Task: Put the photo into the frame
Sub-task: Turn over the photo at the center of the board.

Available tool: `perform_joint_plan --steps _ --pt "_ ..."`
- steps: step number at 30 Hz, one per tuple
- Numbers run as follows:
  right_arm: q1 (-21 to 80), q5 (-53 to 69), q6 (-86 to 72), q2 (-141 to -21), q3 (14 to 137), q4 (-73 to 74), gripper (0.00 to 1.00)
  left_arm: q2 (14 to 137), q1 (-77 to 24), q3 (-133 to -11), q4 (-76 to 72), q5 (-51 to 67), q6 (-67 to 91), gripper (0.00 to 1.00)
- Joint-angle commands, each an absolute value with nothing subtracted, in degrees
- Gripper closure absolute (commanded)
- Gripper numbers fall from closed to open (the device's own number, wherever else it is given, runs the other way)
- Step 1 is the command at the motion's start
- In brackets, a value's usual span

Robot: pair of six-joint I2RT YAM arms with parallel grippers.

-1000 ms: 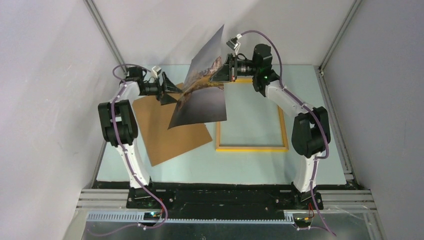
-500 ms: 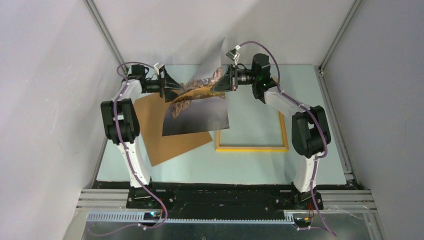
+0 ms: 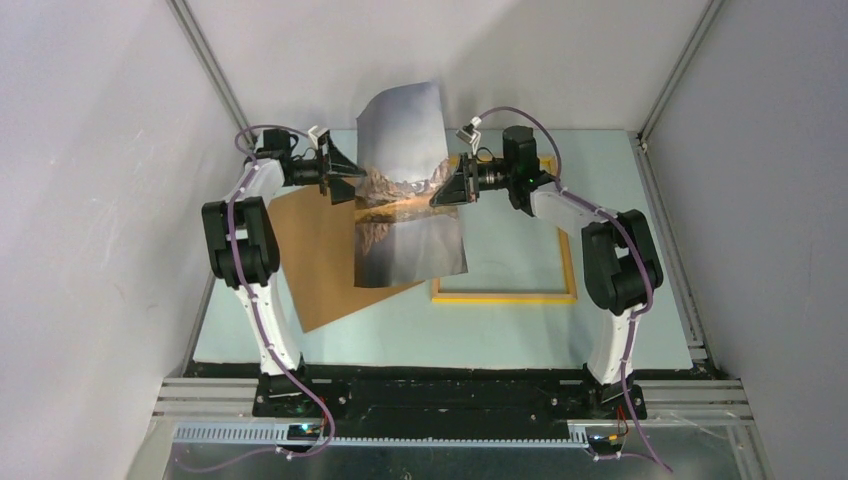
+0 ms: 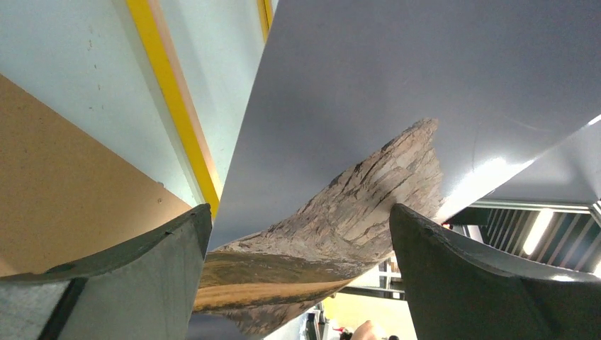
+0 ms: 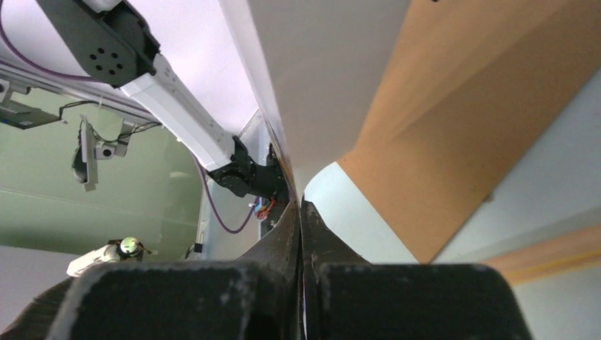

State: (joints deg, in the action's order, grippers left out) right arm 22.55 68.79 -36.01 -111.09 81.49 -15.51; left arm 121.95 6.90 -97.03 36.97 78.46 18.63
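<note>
The photo (image 3: 405,190), a mountain mirrored in a lake, hangs in the air above the table's back left and faces the top camera. My right gripper (image 3: 442,194) is shut on its right edge; the right wrist view shows the jaws (image 5: 300,205) pinched on the sheet and its white back (image 5: 319,71). My left gripper (image 3: 352,186) stands open at the photo's left edge. In the left wrist view the bowed photo (image 4: 368,106) passes between the wide-apart fingers (image 4: 142,269) without being clamped. The yellow-orange frame (image 3: 505,296) lies flat on the table under the right arm.
A plain brown backing board (image 3: 310,265) lies on the table at the left, partly under the photo. It also shows in the left wrist view (image 4: 64,184) beside the frame's edge (image 4: 170,92). Grey walls close in the table on both sides.
The photo has swung from a slanted, nearly edge-on pose to face the camera. My right gripper has dropped with it. The left gripper stays open at the photo's left edge.
</note>
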Motion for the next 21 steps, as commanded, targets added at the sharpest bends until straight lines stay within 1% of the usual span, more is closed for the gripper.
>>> perform_joint_plan --steps 1,16,17,21 --pt "20.7 67.0 -30.3 -111.9 81.3 -12.6 1.00 120.3 6.5 -99.8 36.7 81.2 20.1 0.02" --pt "17.8 56.5 -26.8 -114.2 82.7 -3.8 1.00 117.4 7.0 -97.0 36.6 81.4 18.9 0.02" --pt "17.8 56.2 -26.8 -114.3 82.8 -3.6 1.00 117.3 7.0 -96.9 36.6 81.2 18.8 0.00" --pt "17.3 55.4 -26.0 -114.8 83.4 -2.3 1.00 117.1 7.1 -96.7 36.6 81.0 18.7 0.02"
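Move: The right hand already pinches the photo by its right part; the photo's middle is about 5 cm left, 3 cm ahead and slightly above. The open left gripper, at the photo's left edge, is some 17 cm left, 8 cm ahead and 5 cm below the right hand. The frame lies about 17 cm right, 9 cm ahead and 22 cm below. From the left hand, the photo's middle is roughly 11 cm right, 5 cm back and 5 cm above; the brown board is 4 cm back, 3 cm left, 18 cm below. Down and forward at once, about 6 cm and 5 cm, and nearly 4 cm to its right, the right hand lowers the photo while keeping its pinch. Its wrist turns some 15 degrees clockwise and its left-pointing fingers dip about 10 degrees. The left hand stays put, fingers wide open at the photo's left edge; contact there can't be seen. ##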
